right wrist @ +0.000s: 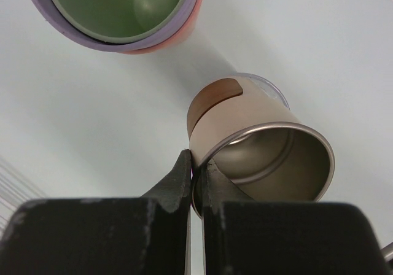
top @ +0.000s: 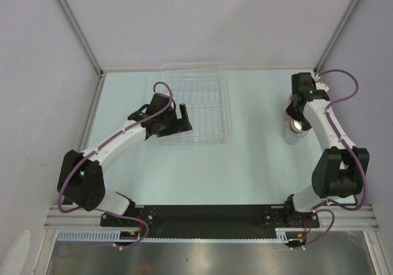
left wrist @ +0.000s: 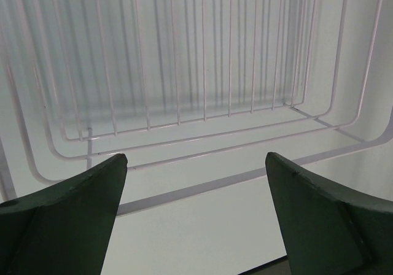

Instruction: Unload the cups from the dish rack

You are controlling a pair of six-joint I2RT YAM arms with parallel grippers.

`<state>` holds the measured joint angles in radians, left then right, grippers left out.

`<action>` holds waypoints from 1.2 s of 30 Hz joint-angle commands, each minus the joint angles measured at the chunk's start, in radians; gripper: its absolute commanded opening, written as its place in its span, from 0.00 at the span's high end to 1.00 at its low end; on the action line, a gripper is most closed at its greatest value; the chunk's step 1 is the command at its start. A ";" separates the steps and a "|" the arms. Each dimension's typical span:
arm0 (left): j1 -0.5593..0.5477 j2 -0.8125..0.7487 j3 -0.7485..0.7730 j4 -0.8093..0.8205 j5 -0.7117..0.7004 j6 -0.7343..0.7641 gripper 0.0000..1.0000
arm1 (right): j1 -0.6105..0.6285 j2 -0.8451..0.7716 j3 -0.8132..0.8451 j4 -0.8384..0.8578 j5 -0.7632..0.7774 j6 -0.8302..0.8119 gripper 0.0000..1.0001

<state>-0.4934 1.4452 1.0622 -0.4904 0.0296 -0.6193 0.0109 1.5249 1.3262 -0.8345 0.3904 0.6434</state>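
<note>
The clear ribbed dish rack (top: 196, 106) lies at the back left of the table, and I see no cup inside it. My left gripper (top: 176, 123) hovers over its near left edge, open and holding nothing. The left wrist view shows the rack's slats (left wrist: 202, 72) beyond the spread left gripper (left wrist: 196, 158). At the right, my right gripper (right wrist: 199, 166) is shut on the rim wall of a tan cup (right wrist: 245, 124) with a metallic inside, tilted just above the table. In the top view that cup (top: 298, 129) is under the right gripper (top: 296, 116). A pale green cup (right wrist: 116, 5) is nested in a lavender and a salmon-pink one.
The nested stack (top: 287, 110) stands just beyond the held cup, close to the right wall (top: 362, 48). The arm bases and a black rail (top: 209, 216) line the near edge. White walls close the table on three sides.
</note>
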 commanded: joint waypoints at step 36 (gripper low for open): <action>-0.023 -0.039 0.051 -0.042 -0.085 0.066 0.00 | 0.311 -0.374 0.028 0.213 -0.038 -0.111 0.38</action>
<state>-0.5030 1.4567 1.0710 -0.5049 0.0048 -0.5934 0.1715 1.2045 1.3067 -0.6678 0.3248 0.5884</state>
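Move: The right hand pinches the forward-left rim of the metal cup, which is just over the clear cup; the clear cup's middle lies about 3 cm back, 2 cm to the right and some 10 cm below the hand. The nested coloured cups stand about 7 cm ahead, 1 cm right and 9 cm below, and the empty dish rack's middle some 35 cm left and 8 cm ahead. From the idle left hand the clear cup is roughly 42 cm to the right, about level front to back and 8 cm lower. The right hand, still pinching the metal cup by its rim, eases down about 1 cm into the clear cup, drifting slightly right and forward, then slows almost to a stop and opens its fingers to let go of the rim. It then pulls up and away, slowly at first and then fast, ending some 12 cm higher and 7 cm to the left on the rack's side, the fingers parting to over half open while the hand tips up about 25 degrees towards pointing forward and turns a little counter-clockwise. ##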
